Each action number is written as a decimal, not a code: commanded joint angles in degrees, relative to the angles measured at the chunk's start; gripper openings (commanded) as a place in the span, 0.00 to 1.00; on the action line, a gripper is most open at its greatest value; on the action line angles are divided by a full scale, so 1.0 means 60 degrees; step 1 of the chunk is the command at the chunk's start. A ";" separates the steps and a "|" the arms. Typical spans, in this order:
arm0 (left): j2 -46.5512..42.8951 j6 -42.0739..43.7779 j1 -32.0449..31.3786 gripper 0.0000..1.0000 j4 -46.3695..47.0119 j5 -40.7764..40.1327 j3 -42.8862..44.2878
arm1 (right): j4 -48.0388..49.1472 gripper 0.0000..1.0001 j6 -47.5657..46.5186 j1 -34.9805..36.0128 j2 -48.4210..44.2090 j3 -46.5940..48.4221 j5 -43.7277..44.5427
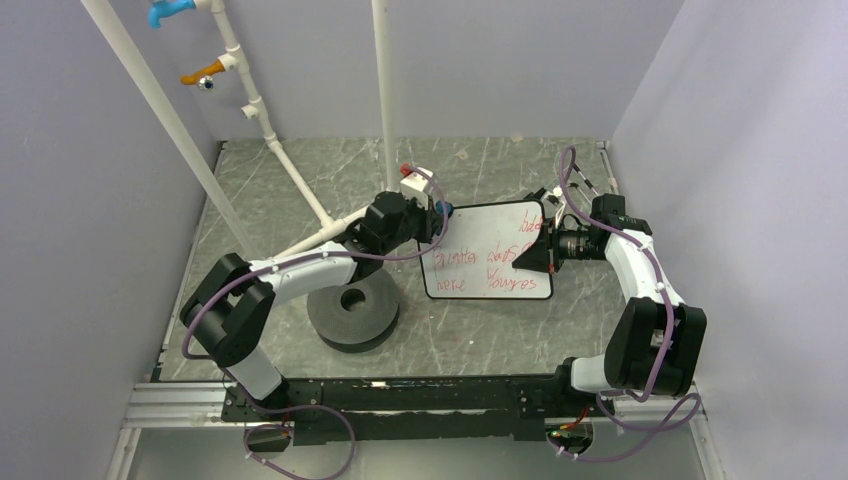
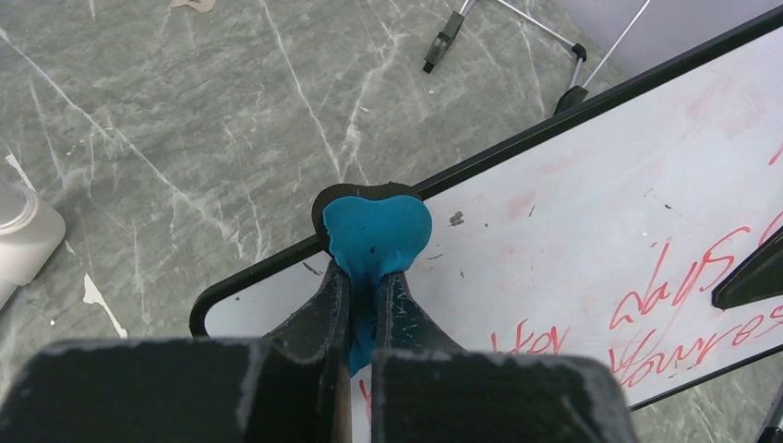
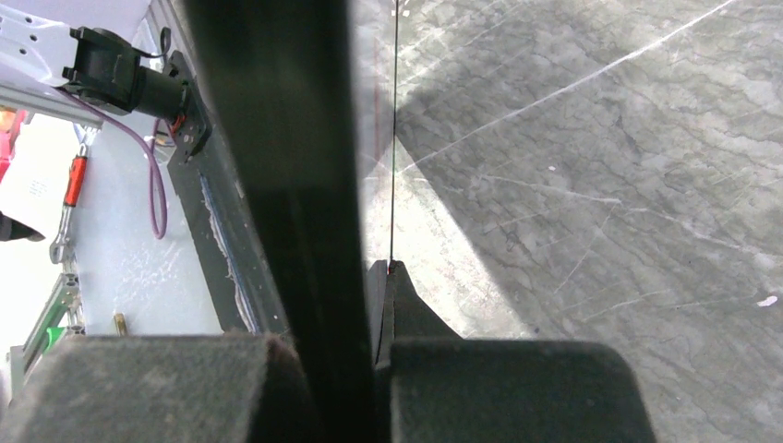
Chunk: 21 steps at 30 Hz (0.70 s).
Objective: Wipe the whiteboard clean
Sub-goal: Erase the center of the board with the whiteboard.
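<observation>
The whiteboard [image 1: 487, 262] is a white board with a thin black edge and red handwriting on its lower half. My left gripper [image 1: 438, 212] is shut on the blue-and-black eraser [image 1: 445, 210] and holds it at the board's far left corner. In the left wrist view the eraser [image 2: 376, 229] rests on the board's black edge, on the whiteboard [image 2: 600, 212], between the shut fingers [image 2: 323, 305]. My right gripper [image 1: 530, 258] is shut on the board's right edge. In the right wrist view the board [image 3: 277, 166] shows edge-on as a dark band in the gripper [image 3: 374, 277].
A black disc [image 1: 352, 312] lies left of the board, under the left forearm. A white pipe frame [image 1: 300, 185] stands at the back left. A white pipe fitting sits beside the board. Black-tipped rods [image 2: 445, 39] lie beyond it. Walls close in on three sides.
</observation>
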 commanded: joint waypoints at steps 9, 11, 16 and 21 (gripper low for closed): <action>0.0923 -0.0179 -0.1833 0.00 -0.0730 0.0099 0.1866 | 0.0036 0.00 -0.1017 0.0176 -0.0234 0.0295 -0.0495; 0.1163 -0.0156 -0.2032 0.00 -0.0846 0.0209 0.2313 | 0.0028 0.00 -0.1018 0.0179 -0.0227 0.0296 -0.0499; 0.1925 0.0531 -0.2530 0.00 -0.1986 0.0035 0.4090 | 0.0004 0.00 -0.1047 0.0187 -0.0241 0.0312 -0.0520; 0.2612 0.1142 -0.2774 0.00 -0.3019 -0.0826 0.5667 | -0.0033 0.00 -0.1069 0.0191 -0.0263 0.0321 -0.0527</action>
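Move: The middle of the whiteboard lies about 8 cm to the right of the left gripper, some 6 cm nearer the base and roughly level with it; the left gripper holds the eraser at the board's far left corner. From that gripper, the leftover red word is about 15 cm right and 5 cm back, and the right gripper is some 14 cm right and 8 cm back. From the right gripper, the board's middle is about 6 cm left and 2 cm ahead. Bring the left gripper, still pinching the blue eraser, about 15 cm to the right across the far half of the board, drawing back some 7 cm towards the base and climbing about 6 cm, most steeply near the end, up to the right gripper. Turn the wrist some 15 degrees clockwise on the way. Keep the right gripper still, holding the board by its right side. ##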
